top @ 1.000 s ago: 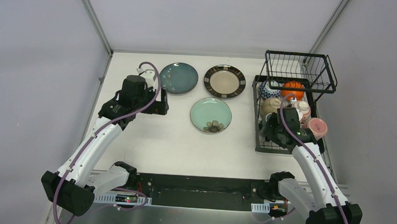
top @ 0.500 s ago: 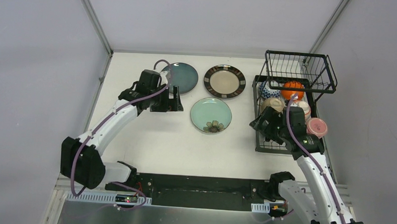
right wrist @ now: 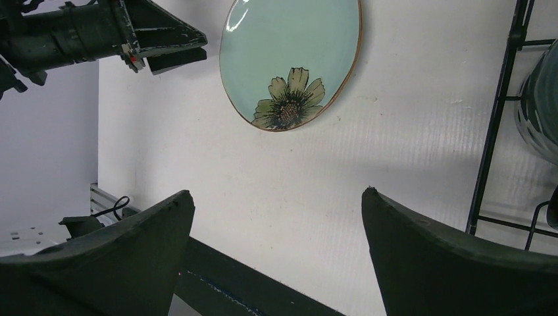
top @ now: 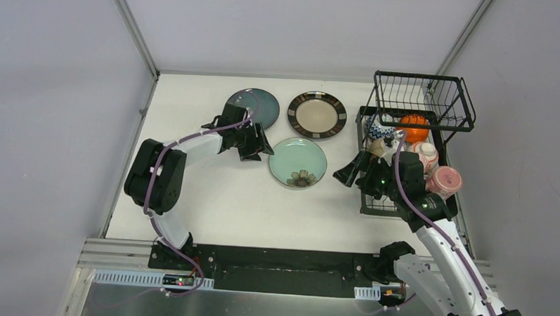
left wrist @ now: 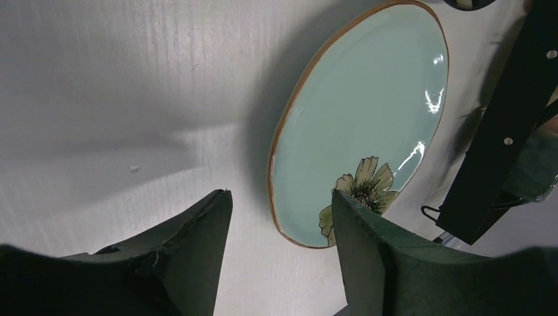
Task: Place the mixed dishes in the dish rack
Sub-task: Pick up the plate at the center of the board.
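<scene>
The mint green plate with a flower (top: 297, 162) (left wrist: 368, 112) (right wrist: 289, 52) lies flat on the white table. My left gripper (top: 258, 149) (left wrist: 279, 204) hovers at its left rim, open, with the rim showing between the fingertips and nothing gripped. The dark teal plate (top: 261, 108) is partly hidden by the left arm. Next to it lies the dark-rimmed beige plate (top: 316, 115). The black dish rack (top: 363, 203) holds an orange bowl (top: 412, 125), a patterned bowl (top: 377, 126) and pink cups (top: 445, 181). My right gripper (top: 352, 171) (right wrist: 273, 195) is open and empty, just left of the rack.
The rack's raised basket tier (top: 423, 100) stands over its far end. A rack wire (right wrist: 493, 131) runs close beside my right finger. Grey walls close in the table on the left, back and right. The black base rail (top: 280, 270) runs along the near edge.
The left arm swung right from beside the teal plate to the mint plate's rim, and its jaws narrowed. The right gripper drew back left out of the rack and opened wide.
</scene>
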Robot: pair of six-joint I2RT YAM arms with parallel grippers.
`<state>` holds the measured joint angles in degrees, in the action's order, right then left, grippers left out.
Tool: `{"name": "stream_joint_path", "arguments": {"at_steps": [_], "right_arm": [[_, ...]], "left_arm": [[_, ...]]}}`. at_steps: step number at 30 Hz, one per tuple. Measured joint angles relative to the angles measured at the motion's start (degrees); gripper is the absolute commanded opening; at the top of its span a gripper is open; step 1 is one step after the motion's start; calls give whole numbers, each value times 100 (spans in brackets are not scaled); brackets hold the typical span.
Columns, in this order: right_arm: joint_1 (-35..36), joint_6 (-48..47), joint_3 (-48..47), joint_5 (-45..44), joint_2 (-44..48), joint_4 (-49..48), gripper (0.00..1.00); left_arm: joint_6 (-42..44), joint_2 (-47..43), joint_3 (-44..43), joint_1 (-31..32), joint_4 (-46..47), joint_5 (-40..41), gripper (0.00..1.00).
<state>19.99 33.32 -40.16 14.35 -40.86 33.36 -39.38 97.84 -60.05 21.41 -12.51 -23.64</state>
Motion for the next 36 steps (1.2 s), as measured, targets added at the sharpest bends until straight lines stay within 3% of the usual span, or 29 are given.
{"name": "stream_joint_path", "arguments": {"at_steps": [13,25,28,36], "right_arm": [[48,-186,238,-13,22,-160,100],[96,-190,262,-9,-52,-374,100],[129,-177,306,-20,-55,-431,100],[203,-136,365,-170,-59,-518,100]], "left_arm": [[-339,741,-2,63,588,-249,51],[-350,883,-42,118,807,-402,42],[-345,883,-44,142,796,-402,35],[-249,881,-44,186,643,-413,2]]}}
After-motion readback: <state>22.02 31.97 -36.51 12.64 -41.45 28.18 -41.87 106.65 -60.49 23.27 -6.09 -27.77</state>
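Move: The left hand, half open, hovers just outside the left rim of the center plate; the middle of this plate is about 11 cm to its right, level fore and aft and some 5 cm below. At the same depth, the teal plate lies about 17 cm ahead and 4 cm left, the dark-rimmed plate about 16 cm ahead and 17 cm right. From the right hand the center plate lies some 13 cm ahead, 12 cm left and 15 cm below. The left hand sinks about 4 cm and eases some 2.5 cm to the right onto the left rim of the center plate, nearly all of the drop coming early, with the fingertips tipping only about 5 degrees more steeply down. Once low it hardly travels while the fingers, narrowing slowly at first, then shut quickly and pinch the rim, one fingertip on the plate's inner side and the other outside it. ##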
